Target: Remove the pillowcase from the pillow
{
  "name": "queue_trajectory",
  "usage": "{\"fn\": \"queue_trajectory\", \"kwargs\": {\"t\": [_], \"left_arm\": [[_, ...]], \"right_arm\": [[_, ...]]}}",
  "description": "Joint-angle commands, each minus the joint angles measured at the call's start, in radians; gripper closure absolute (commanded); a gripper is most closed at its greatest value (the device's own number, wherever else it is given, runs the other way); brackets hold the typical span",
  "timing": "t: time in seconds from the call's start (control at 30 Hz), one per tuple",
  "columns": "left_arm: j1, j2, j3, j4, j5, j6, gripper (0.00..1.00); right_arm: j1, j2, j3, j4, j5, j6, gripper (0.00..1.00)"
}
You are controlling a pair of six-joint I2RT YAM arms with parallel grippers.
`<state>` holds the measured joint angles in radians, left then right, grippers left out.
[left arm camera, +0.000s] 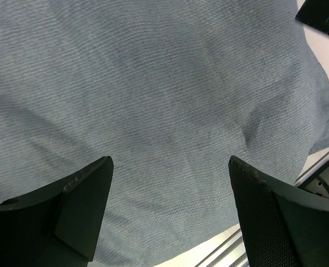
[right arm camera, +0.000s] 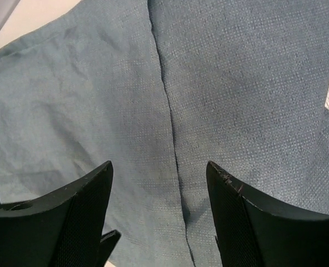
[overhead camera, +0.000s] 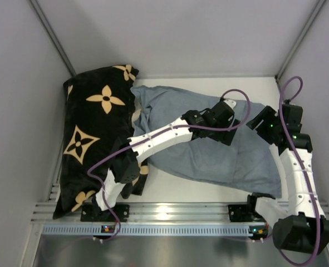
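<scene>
The pillowcase (overhead camera: 209,153) lies spread across the middle of the table, its plain blue-grey side showing. It fills the left wrist view (left arm camera: 153,83) and the right wrist view (right arm camera: 236,83), where a seam runs down between the fingers. The pillow (overhead camera: 136,115) lies in plain view at the pillowcase's left edge, black with tan flowers. My left gripper (overhead camera: 226,136) (left arm camera: 170,161) is open just above the fabric's middle. My right gripper (overhead camera: 263,119) (right arm camera: 159,164) is open over the fabric's right part. Neither holds anything.
The black pillow with tan flower motifs (overhead camera: 94,128) lies along the left wall. Grey walls close in the left, back and right. The metal rail (overhead camera: 181,214) with the arm bases runs along the near edge.
</scene>
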<state>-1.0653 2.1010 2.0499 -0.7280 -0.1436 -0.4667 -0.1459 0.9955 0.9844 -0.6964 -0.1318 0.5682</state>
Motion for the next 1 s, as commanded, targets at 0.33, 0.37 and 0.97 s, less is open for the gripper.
{"fn": "queue_trajectory", "kwargs": {"t": [0.33, 0.37, 0.97], "left_arm": [[-0.028, 0.099, 0.093, 0.012, 0.022, -0.059, 0.14], [-0.033, 0.103, 0.093, 0.015, 0.018, -0.061, 0.14], [-0.076, 0.186, 0.156, 0.027, -0.036, -0.078, 0.14]], "right_arm": [[-0.026, -0.077, -0.063, -0.08, 0.035, -0.063, 0.36], [-0.033, -0.075, -0.061, -0.08, 0.037, -0.067, 0.36], [-0.164, -0.052, -0.101, -0.06, -0.157, -0.085, 0.37]]}}
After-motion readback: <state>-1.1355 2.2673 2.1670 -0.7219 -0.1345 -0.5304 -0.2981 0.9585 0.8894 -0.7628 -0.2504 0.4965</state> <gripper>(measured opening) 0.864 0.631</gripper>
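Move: Both open grippers hang over the blue side of the pillowcase. The seam line across the cloth lies roughly 5 cm to the left gripper's right, level with it and about 8 cm below; from the right gripper it is some 6 cm left, 2 cm back and 10 cm below. The pillowcase's right end is around 11 cm to the right gripper's right and 2 cm back. Its near edge is about 16 cm back from the left gripper, 4 cm to the right, 12 cm down. Bring the left gripper down and to the right towards the seam line, about 5 cm each way, easing back a little midway. Meanwhile sink the right gripper some 3.5 cm and draw it back about as much, then shift it slightly right over the cloth beside the seam, tipping its fingers down a touch. Keep both grippers open. ##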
